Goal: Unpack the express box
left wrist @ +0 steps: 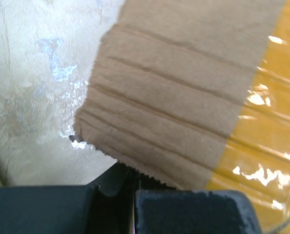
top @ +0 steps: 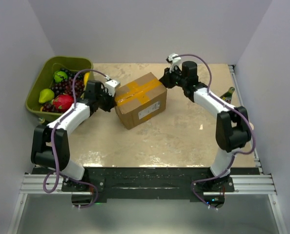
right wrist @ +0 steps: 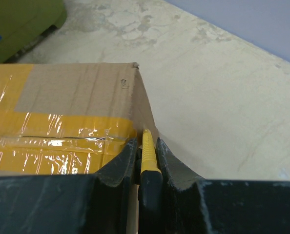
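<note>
The express box [top: 144, 108], brown cardboard with yellow tape [top: 138, 90] crossing its top, sits mid-table with a white label on its near side. My left gripper [top: 111, 101] is shut, and its tips rest against the box's left top edge [left wrist: 174, 97]; nothing shows between the jaws [left wrist: 133, 183]. At the box's far right corner, my right gripper [top: 165, 81] is shut on a yellow-and-black utility knife [right wrist: 148, 156]. The knife's tip touches the box edge [right wrist: 140, 97] where the taped seam [right wrist: 52, 141] ends. The top flaps stay taped down.
An olive-green bin [top: 46, 69] full of fruit stands at the back left, close behind my left arm; its corner also shows in the right wrist view [right wrist: 23, 24]. A small dark bottle [top: 228, 94] stands at the table's right edge. White walls enclose three sides.
</note>
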`<state>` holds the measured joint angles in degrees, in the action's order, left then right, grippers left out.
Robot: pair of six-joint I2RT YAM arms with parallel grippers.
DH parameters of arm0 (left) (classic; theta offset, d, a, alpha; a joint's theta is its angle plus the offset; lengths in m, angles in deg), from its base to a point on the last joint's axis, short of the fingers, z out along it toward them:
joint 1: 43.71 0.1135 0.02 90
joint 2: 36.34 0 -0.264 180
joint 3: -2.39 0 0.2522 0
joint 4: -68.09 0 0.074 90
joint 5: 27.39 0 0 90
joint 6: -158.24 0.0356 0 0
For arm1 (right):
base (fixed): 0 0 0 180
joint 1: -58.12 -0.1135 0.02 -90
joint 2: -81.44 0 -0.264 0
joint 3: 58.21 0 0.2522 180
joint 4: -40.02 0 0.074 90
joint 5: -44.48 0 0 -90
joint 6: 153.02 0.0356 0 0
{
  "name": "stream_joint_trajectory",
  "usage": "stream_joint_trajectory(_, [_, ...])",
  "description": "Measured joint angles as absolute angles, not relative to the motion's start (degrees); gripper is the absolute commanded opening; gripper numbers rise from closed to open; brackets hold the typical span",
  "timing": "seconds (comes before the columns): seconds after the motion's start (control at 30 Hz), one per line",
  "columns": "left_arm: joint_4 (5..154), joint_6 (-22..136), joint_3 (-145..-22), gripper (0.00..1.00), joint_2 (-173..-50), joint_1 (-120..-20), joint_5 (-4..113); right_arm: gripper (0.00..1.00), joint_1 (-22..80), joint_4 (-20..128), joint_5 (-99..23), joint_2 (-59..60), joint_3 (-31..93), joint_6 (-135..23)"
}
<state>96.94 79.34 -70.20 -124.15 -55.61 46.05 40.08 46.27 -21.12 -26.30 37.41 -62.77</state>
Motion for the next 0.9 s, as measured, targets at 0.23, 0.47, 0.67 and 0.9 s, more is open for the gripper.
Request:
stream_joint_trajectory(0.23, [92.35, 77.81, -68.28, 0.00, -124.15, -55.30, 44.83, 0.00, 38.09, 53.95, -26.76, -9.91, 22.88, -66.05])
stream_joint_trajectory(0.47, [88.26, 76.10, -66.83, 0.00, -124.19, -55.41, 43.87, 0.00, 36.76, 62.05, -28.31, -1.32, 18.22, -68.28])
stream_joint_trajectory(0.67, [88.26, 74.51, -66.79, 0.07, -124.06, -55.43, 43.71, 0.00, 40.12, 63.34, -28.00, -1.13, 18.07, -67.77])
stream_joint_trajectory(0.9, [92.28, 75.93, -66.48, 0.65, -117.57, -55.39, 45.53, 0.00, 48.01, 65.51, -26.54, -7.49, 29.63, -70.16])
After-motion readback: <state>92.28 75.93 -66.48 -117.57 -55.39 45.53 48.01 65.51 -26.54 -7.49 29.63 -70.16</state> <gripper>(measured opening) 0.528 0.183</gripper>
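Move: The taped box lies against the left hand's closed fingers at its left end, its middle about 15 cm to the right, 2 cm farther out and 4 cm lower. From the right hand, closed on the yellow cutter at the box's far right end, that middle is roughly 11 cm left, 5 cm back and 11 cm down. The fruit basket stands some 24 cm left and 9 cm ahead of the left hand; a green bottle is about 30 cm right and 3 cm back from the right hand. Back towards the robot the right hand keeps sweeping, some 12 cm and slightly right, still gripping the cutter and pushing the box's far right end round, then swings off to the right and forward, lifting about 3 cm. The left hand's closed fingertips stay against the left end as a pivot, easing barely 1 cm, then rise about 3 cm and open halfway. ##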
